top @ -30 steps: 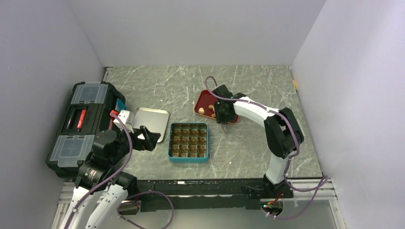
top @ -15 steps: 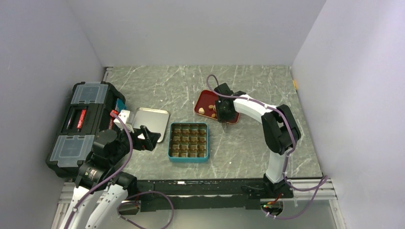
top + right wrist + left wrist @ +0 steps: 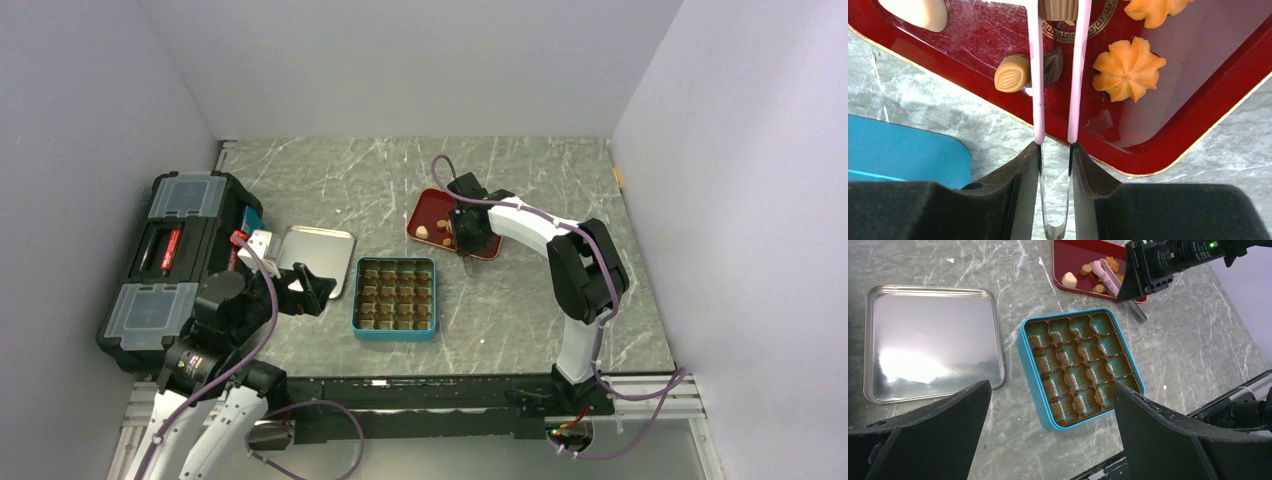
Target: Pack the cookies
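Note:
The cookies lie on a red tray (image 3: pixel 1168 125): two orange flower-shaped ones (image 3: pixel 1128 69), a cream lump (image 3: pixel 918 12), a tan oval (image 3: pixel 1012 73) and a dark piece (image 3: pixel 1052 65). My right gripper (image 3: pixel 1055 147) is shut on the thin pink-armed tongs (image 3: pixel 1079 75). The tongs reach over the tray, and a brown ridged cookie (image 3: pixel 1058 9) sits between their arms at the top edge of the view. The teal tin (image 3: pixel 355 300) with brown compartments lies in front of my left gripper (image 3: pixel 1050 390), which hangs open above the table with nothing in it.
The tin's silver lid (image 3: pixel 316 258) lies flat to the left of the tin. A black toolbox (image 3: pixel 170 265) stands at the table's left edge. White walls close in the back and both sides.
My right arm has shifted slightly, its elbow drawn a little nearer to the tray, with the gripper staying over the tray's near edge. The left arm has not moved.

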Robot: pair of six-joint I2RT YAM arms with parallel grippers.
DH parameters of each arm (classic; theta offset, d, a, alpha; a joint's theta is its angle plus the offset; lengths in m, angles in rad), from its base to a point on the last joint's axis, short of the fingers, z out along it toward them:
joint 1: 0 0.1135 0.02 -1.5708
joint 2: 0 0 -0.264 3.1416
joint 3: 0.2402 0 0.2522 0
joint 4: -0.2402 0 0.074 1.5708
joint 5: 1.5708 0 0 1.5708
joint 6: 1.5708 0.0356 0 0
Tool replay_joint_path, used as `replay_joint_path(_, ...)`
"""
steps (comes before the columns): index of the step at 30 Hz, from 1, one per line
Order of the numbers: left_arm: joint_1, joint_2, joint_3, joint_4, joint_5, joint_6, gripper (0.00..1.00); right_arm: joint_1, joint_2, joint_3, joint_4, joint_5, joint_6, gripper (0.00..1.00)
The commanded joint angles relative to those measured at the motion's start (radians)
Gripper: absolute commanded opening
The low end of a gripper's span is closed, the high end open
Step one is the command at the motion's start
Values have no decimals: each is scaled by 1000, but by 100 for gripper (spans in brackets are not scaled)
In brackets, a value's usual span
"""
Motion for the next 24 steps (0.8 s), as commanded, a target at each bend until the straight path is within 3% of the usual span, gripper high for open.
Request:
replay_joint_path(1,4,4,21,21,15,-1,99,-4,-16,42,3,2,-1,20)
replay_joint_path(24,6,0,20,21,13,-2,99,61,-318,2,-107,26,-7,16)
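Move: The right hand already grips the pink-tipped tongs, whose tips already close round the brown cookie on the red tray, about 6 cm ahead of the hand, 2 cm to its left and some 3 cm lower. The nearer orange cookie lies roughly 4 cm ahead and 2 cm right, the white cookie 4 cm ahead and 7 cm left, the blue box 11 cm back and 13 cm left. From the idle left hand the brown cookie is some 23 cm ahead, 25 cm right and 22 cm below. After a short hold, the right hand lifts almost straight up by about 8 cm, gathering speed and easing back roughly 1 cm, clear of the red tray with the brown cookie still pinched between the tong tips. As it rises, the wrist tilts a little, some 10 degrees, so the downward fingers swing slightly forward, while they keep the same squeeze on the tongs' arms. ##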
